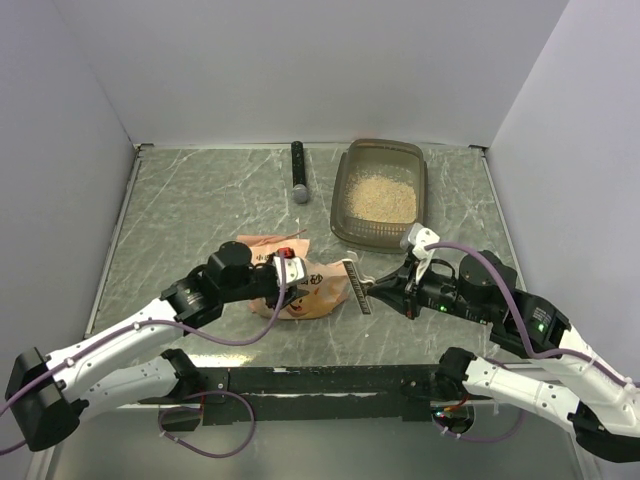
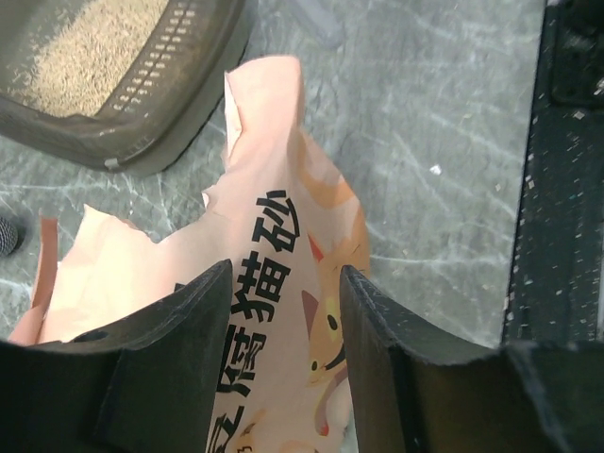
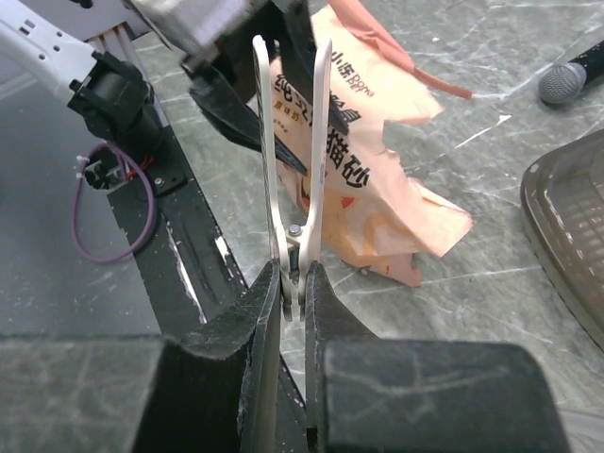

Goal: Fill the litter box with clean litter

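The litter box (image 1: pixel 345 215) stands at the back right, and a heap of clean litter (image 1: pixel 382 195) lies inside it. An orange-pink pouch (image 1: pixel 305 290) with a torn top rests on the table in front of it. My left gripper (image 1: pixel 290 270) is half open around the pouch; in the left wrist view the pouch (image 2: pixel 274 283) fills the gap between the fingers (image 2: pixel 189 321). My right gripper (image 3: pixel 297 283) is shut on the handles of a metal clip (image 3: pixel 294 231), whose two long arms are spread toward the pouch (image 3: pixel 377 160). From above, the clip (image 1: pixel 358 288) sits at the pouch's right edge.
A black microphone with a grey head lies left of the litter box. A torn strip of the pouch (image 1: pixel 285 240) lies behind it. A black rail (image 1: pixel 320 380) runs along the near edge. White walls close in the table.
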Robot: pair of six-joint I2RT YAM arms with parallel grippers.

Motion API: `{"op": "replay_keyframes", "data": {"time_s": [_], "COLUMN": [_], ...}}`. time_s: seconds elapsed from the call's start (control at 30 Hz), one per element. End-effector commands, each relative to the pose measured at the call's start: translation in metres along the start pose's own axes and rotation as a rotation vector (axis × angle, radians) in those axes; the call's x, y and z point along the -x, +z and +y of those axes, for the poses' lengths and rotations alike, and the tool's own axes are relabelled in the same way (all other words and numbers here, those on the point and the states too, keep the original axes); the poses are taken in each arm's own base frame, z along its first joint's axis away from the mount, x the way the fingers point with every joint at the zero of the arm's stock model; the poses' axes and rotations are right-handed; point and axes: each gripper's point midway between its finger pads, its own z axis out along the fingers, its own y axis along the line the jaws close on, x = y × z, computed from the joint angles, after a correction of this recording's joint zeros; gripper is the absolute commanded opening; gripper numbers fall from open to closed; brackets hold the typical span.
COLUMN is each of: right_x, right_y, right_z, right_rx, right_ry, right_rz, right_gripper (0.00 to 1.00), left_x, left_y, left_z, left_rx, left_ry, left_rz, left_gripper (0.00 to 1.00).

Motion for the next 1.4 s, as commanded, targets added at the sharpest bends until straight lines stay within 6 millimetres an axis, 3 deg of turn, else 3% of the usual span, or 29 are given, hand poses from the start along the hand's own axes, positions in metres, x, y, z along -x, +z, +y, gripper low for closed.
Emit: {"op": "replay_keyframes", "data": {"time_s": [0.0,0.47,0.77,1.1,1.2,1.23,1.3,1.37], "right_x": [0.015,0.004,0.004,0.005,0.005,0.004,0.001,-0.001], "right_y": [-0.001,0.003,0.004,0.003,0.003,0.003,0.006,0.009], "right_z": [0.005,0.010,0.006,0.008,0.007,0.007,0.002,-0.002], "right_rx": [0.028,0.067,0.044,0.052,0.050,0.049,0.024,0.012], "right_ry": [-0.021,-0.032,-0.033,-0.030,-0.034,-0.038,-0.037,-0.045], "right_rz": [-0.074,-0.058,-0.053,-0.045,-0.048,-0.044,-0.023,-0.001], "right_gripper": [0.00,0.00,0.00,0.00,0.00,0.00,0.00,0.00], "left_x": [0.005,-0.018,-0.047,-0.063,-0.068,-0.069,-0.075,-0.076], "left_y": [0.010,0.018,0.006,-0.002,0.001,0.002,0.003,0.002], "left_z": [0.012,0.025,0.009,0.009,0.005,0.006,0.006,0.005], "left_rx": [0.031,0.081,0.062,0.074,0.042,0.040,0.038,0.041], "left_ry": [0.076,0.076,0.008,-0.004,-0.023,-0.028,-0.042,-0.061], "left_rz": [-0.013,0.090,0.156,0.186,0.202,0.209,0.236,0.247], "left_gripper": [0.54,0.55,0.54,0.53,0.43,0.25,0.04,0.01]}}
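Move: The litter bag's middle lies roughly 4 cm ahead of the left hand, 3 cm to its right and 9 cm below. The litter box is about 25 cm ahead and 17 cm right, the microphone some 30 cm ahead and level sideways, both around 17 cm below. From the right hand, which holds the toothed clip, the bag lies about 10 cm ahead, 13 cm left and 20 cm below. Left hand sinks about 6 cm, drifting left over the litter bag, then shuts its fingers, pinching the upper part. ##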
